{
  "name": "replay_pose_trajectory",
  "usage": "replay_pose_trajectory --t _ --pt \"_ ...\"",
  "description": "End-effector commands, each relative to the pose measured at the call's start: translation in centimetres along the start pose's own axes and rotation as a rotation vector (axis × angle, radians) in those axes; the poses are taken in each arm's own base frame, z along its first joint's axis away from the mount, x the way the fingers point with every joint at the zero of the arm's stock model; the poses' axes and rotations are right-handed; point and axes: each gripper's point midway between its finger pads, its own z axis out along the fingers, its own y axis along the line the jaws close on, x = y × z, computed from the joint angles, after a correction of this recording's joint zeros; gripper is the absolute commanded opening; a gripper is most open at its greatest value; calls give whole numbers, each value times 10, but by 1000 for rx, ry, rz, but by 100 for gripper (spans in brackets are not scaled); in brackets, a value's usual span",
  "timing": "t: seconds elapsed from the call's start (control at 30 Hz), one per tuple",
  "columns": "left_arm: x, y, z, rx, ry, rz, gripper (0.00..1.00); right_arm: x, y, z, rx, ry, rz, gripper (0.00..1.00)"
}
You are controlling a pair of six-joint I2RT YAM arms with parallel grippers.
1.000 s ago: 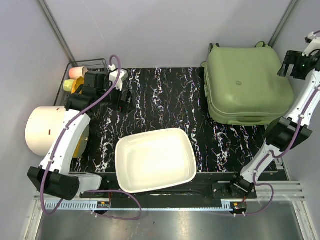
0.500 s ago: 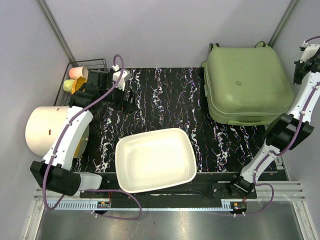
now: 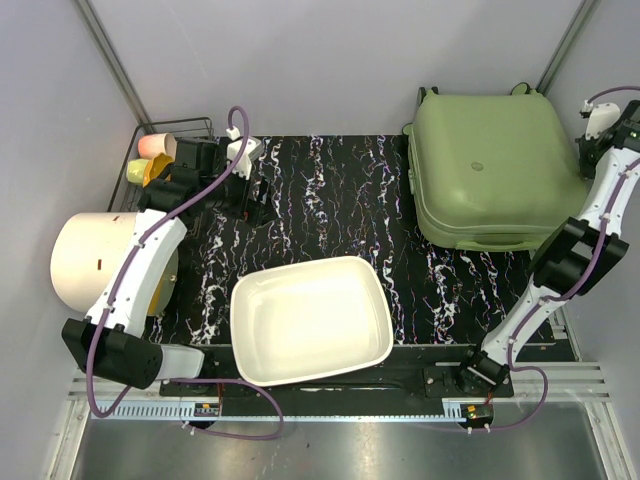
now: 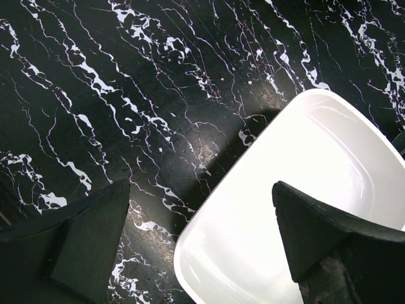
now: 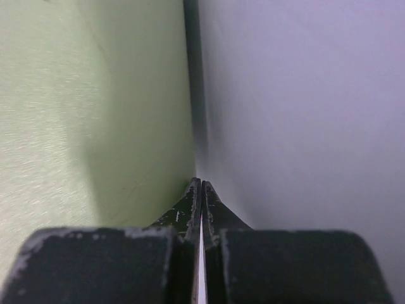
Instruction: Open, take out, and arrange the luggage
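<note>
The olive-green luggage [image 3: 495, 170] lies shut and flat at the back right of the black marbled table [image 3: 330, 200]. My right gripper [image 3: 588, 152] hangs at its right edge, between the luggage and the grey side wall. In the right wrist view the right gripper [image 5: 201, 187] is shut, its jaws pressed together with nothing between them, the green shell [image 5: 82, 114] just to their left. My left gripper [image 3: 250, 200] is open above the table at back left. In the left wrist view the left gripper [image 4: 202, 234] is spread over a corner of the white bin [image 4: 304, 209].
The white bin [image 3: 310, 318] sits at the front centre. A wire basket [image 3: 165, 150] with cups stands at the back left, a cream cylinder [image 3: 90, 260] in front of it. Grey walls close in both sides, tight against the luggage on the right.
The right gripper has gone from open to shut and has swung down beside the luggage's right edge. The left arm has shifted only slightly.
</note>
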Motion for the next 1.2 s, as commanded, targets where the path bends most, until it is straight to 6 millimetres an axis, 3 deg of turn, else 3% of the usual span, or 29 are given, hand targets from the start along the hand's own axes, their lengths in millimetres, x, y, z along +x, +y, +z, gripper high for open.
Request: replay_pose_trajectory --t 0.0,0.1,0.27,0.5,0.6,0.63,0.7,0.73,0.87,1.03,1.1,1.17 --pt "-22 -6 -5 31 -65 39 99 21 19 24 -93 28 -70 0" --pt "-22 -5 -4 32 -64 33 99 35 52 26 -239 35 -74 0" --pt "-23 -6 -3 37 -62 30 99 52 125 2 -546 32 6 0" --pt "-25 -3 4 40 -51 22 99 60 213 -33 -780 48 -21 0" --pt "-25 -3 6 46 -45 19 99 55 254 -57 -875 34 -43 0" --pt "-26 -3 7 47 -48 21 99 46 272 -74 -900 9 -72 0" --pt "-26 -1 11 46 -46 8 99 43 295 -85 -924 -19 -95 0" --pt "-27 0 13 50 -45 3 99 39 311 -102 -945 -37 -92 0" --pt "-28 3 26 59 -51 -59 99 19 350 -129 -972 -100 -88 0" --pt "-12 9 54 67 -6 -176 99 -8 380 -132 -957 -176 -42 2" --pt "-4 16 67 55 12 -215 99 -15 405 -139 -990 -201 -77 4" --pt "4 24 78 43 17 -252 99 -19 419 -138 -999 -193 -62 5"
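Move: The right hand, fingers shut, is down between the green suitcase and the right wall. The suitcase's middle lies about 22 cm to its left, nearly level with it and some 8 cm lower. The suitcase handle is about 22 cm left and 11 cm back, near table height. The white tray sits roughly 73 cm left and 30 cm back. From the left hand, the suitcase is about 61 cm right and 13 cm ahead. Right hand dips, then sweeps about 40 cm left, shut fingers pushing the suitcase's side; left hand sinks slightly forward. ##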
